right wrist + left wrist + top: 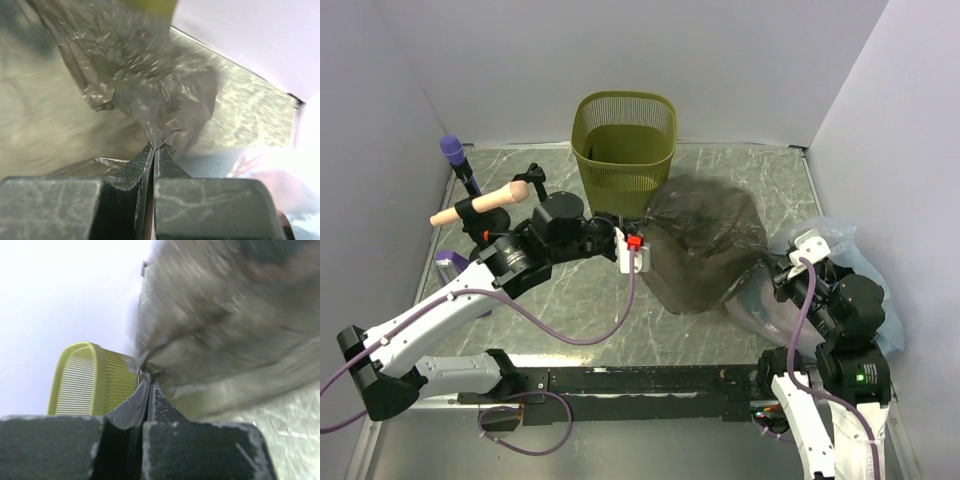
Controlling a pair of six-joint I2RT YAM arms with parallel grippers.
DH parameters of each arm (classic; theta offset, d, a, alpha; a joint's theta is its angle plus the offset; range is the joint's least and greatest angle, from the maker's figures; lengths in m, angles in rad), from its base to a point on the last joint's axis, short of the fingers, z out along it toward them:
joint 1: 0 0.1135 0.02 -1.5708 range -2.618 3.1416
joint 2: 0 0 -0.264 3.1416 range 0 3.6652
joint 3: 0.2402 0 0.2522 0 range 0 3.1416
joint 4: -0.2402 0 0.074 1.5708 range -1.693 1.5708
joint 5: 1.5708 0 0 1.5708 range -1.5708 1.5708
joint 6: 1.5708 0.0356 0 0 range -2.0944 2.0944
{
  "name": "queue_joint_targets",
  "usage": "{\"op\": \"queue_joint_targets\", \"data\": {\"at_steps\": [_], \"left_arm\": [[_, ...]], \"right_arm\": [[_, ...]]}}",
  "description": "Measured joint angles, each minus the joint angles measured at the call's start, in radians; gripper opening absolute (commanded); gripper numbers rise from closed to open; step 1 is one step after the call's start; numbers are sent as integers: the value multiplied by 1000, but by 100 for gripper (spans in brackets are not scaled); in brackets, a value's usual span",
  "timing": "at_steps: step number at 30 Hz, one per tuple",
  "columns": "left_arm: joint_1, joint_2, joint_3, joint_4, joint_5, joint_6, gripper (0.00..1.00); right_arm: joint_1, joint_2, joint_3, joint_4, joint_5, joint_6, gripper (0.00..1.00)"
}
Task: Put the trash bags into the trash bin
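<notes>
The olive-green trash bin (625, 140) stands upright at the back of the table, its mouth open. A dark grey translucent trash bag (705, 245) hangs stretched just in front and to the right of it. My left gripper (638, 252) is shut on the bag's left edge. In the left wrist view its tips (146, 375) pinch the film (225, 330), with the bin (90, 382) behind. My right gripper (777, 275) is shut on the bag's right edge. The right wrist view shows its tips (156, 146) clamping a fold of the film (150, 85).
A clear bluish bag (855, 275) with pinkish contents lies at the right wall, under my right arm, and shows in the right wrist view (270, 172). A purple-headed tool (453, 152) and a beige handle (485, 203) stand at the left. White walls enclose the table.
</notes>
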Motion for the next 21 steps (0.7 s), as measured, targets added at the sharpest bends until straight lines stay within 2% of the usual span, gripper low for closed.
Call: {"op": "queue_joint_targets", "data": {"at_steps": [5, 6, 12, 14, 19, 21], "left_arm": [[1, -1, 0, 57, -14, -77, 1], [1, 2, 0, 59, -18, -93, 8], [3, 27, 51, 5, -42, -152, 66], [10, 28, 93, -42, -42, -157, 81], [38, 28, 243, -180, -38, -180, 95], [77, 37, 325, -223, -19, -220, 95]], "right_arm": [[1, 58, 20, 3, -51, 19, 0], [2, 70, 23, 6, -52, 24, 0], [1, 140, 43, 49, -23, 57, 0], [1, 169, 64, 75, 12, 64, 0], [1, 246, 112, 151, 56, 69, 0], [1, 280, 120, 185, 60, 71, 0]]}}
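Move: The black trash bag is stretched between both shut grippers. Its middle is roughly 12 cm right of the left hand, 3 cm back and some 6 cm lower; from the right hand it is 13 cm left, 4 cm ahead and slightly below. The green bin stands about 20 cm ahead of the left hand and 5 cm to its left, 18 cm down. The clear bluish bag lies some 13 cm right of the right hand, 2 cm ahead, 23 cm below. Almost still at first, the left hand then opens its fingers wide, letting go of its pinch on the black bag, and climbs about 8 cm, drifting some 3 cm left, away from the bag. The right hand keeps its corner pinched shut and moves about 6.5 cm forward, rising some 4 cm in the later part, drawing that corner along. ##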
